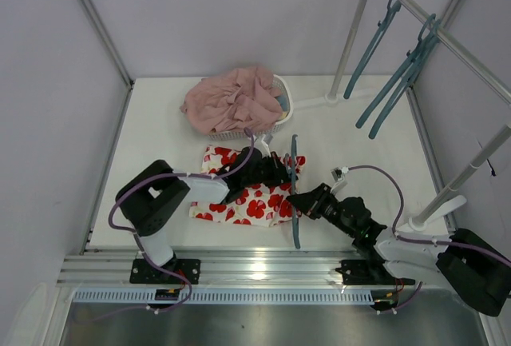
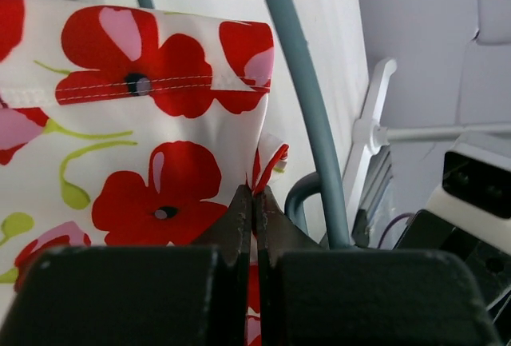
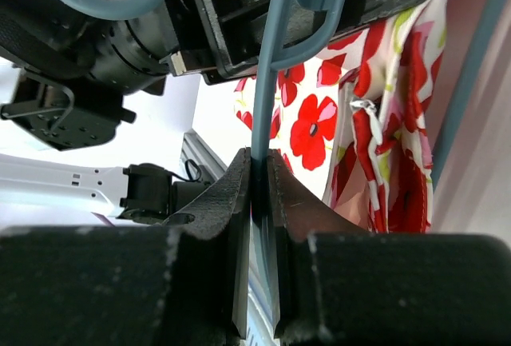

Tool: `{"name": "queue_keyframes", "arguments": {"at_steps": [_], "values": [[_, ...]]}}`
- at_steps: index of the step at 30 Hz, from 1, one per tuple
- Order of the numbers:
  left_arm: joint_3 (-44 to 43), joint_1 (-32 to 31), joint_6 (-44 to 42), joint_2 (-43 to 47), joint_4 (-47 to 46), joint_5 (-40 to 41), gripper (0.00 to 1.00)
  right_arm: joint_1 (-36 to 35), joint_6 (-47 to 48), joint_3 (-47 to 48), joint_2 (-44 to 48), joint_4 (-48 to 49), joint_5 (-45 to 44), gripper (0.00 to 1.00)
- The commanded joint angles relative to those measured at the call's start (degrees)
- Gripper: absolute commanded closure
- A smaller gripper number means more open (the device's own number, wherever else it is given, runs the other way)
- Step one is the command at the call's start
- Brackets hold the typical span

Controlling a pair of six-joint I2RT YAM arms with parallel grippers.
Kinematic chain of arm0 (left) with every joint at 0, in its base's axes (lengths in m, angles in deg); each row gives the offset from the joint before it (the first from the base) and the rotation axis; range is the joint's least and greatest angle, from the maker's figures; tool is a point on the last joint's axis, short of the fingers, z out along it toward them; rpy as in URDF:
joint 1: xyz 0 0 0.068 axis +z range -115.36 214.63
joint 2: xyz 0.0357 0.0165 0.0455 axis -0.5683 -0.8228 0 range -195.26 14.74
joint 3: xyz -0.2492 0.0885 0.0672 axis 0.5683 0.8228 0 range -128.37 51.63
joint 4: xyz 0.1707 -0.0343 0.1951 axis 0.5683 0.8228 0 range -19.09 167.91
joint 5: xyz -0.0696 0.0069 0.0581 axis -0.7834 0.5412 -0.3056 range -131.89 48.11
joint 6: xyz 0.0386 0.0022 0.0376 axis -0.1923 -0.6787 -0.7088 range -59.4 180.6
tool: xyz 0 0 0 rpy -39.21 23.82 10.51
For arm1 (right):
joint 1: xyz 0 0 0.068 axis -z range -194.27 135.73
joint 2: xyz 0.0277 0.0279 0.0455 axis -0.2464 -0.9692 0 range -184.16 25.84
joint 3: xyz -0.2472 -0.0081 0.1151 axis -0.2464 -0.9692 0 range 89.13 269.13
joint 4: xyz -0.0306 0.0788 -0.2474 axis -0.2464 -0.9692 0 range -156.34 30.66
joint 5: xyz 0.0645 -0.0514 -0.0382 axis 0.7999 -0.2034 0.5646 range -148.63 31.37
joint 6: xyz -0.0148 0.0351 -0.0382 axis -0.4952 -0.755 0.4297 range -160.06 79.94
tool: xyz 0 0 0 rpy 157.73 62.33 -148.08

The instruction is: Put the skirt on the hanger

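Note:
The skirt (image 1: 239,198), white with big red flowers, lies flat on the table between the two arms. My left gripper (image 1: 281,172) is at its right edge, shut on a small fold of the skirt's hem (image 2: 267,162). The teal-grey hanger (image 1: 295,194) stands just right of the skirt, running from far to near. My right gripper (image 1: 300,200) is shut on one of its thin arms (image 3: 270,82). In the left wrist view the hanger (image 2: 307,82) curves past close beside the pinched corner. The skirt (image 3: 383,122) hangs bunched behind the hanger in the right wrist view.
A plain pink garment (image 1: 231,98) fills a white basket (image 1: 286,100) at the back of the table. Several more hangers (image 1: 399,70) hang from a white rack rail (image 1: 455,46) at the back right. One rack post (image 1: 447,190) stands near the right arm.

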Motion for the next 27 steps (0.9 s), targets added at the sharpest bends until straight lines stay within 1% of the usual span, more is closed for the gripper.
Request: {"name": "queue_keyframes", "arguments": {"at_steps": [1, 5, 8, 11, 15, 17, 21, 23, 24, 26, 27], "values": [[0.85, -0.48, 7.48, -1.5, -11.89, 1.3, 1.0, -1.07, 0.43, -6.46, -2.48, 10.3, -3.5, 1.0], [0.59, -0.65, 9.15, -2.65, -15.84, 0.95, 1.0, -1.16, 1.57, -5.14, -4.15, 10.21, -3.68, 1.0], [-0.2, -1.0, 9.16, -3.35, -15.85, 0.95, 1.0, -1.16, 0.96, -5.31, -5.47, 12.41, -3.33, 1.0], [-1.69, -1.35, 9.24, -4.67, -15.85, 1.04, 1.0, -1.08, 0.35, -5.93, -4.51, 12.68, -4.64, 1.0], [-1.87, -2.15, 8.54, -6.51, -15.33, 0.25, 1.0, -1.07, 1.49, -5.14, -0.91, 8.3, -4.12, 1.0], [-1.08, -2.76, 8.54, -7.04, -15.5, 0.33, 1.0, -1.08, 1.75, -5.23, 1.81, 6.45, -5.0, 1.0], [0.06, -3.82, 8.19, -6.96, -16.2, 0.86, 1.0, -0.9, 2.1, -5.32, 6.64, -0.23, -6.85, 1.0], [0.41, -3.99, 8.36, -6.78, -17.43, -0.19, 0.95, -0.72, 2.1, -5.49, 9.01, -2.43, -6.76, 1.0], [0.85, -3.99, 8.36, -6.61, -18.13, -0.45, 0.88, -0.64, 2.19, -5.58, 9.72, -3.05, -6.67, 1.0], [2.16, -3.64, 8.19, -5.38, -19.28, -0.46, 0.77, -0.46, 2.19, -5.75, 11.56, -5.41, -6.76, 1.0], [2.52, -3.38, 7.93, -4.76, -19.45, -0.63, 0.68, -0.37, 2.19, -6.02, 12.1, -6.3, -6.76, 1.0]]}}
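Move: The left fingers are shut on the skirt's waist edge beside the teal hanger, whose middle is about 5 cm back and 2 cm right of them, near their height. The skirt's middle lies some 12 cm left, 4 cm back and 7 cm below them; the laundry basket stands about 20 cm ahead, 14 cm left and 5 cm down. For the right hand, which grips the hanger, the pinched waist edge is about 7 cm ahead, level sideways and 2 cm lower. Still pinching the waist edge, the left hand draws it to the right past the hanger's bar by about 3 cm, easing forward a centimetre at first, then coming back some 2 cm as it rolls roughly 10 degrees, left side dipping, and only at the very end its fingers part around the cloth. The right hand keeps its closed grip on the hanger, edging forward under a centimetre and then lifting it about 2 cm and drifting a little over 1 cm to the right, with barely any turn. ##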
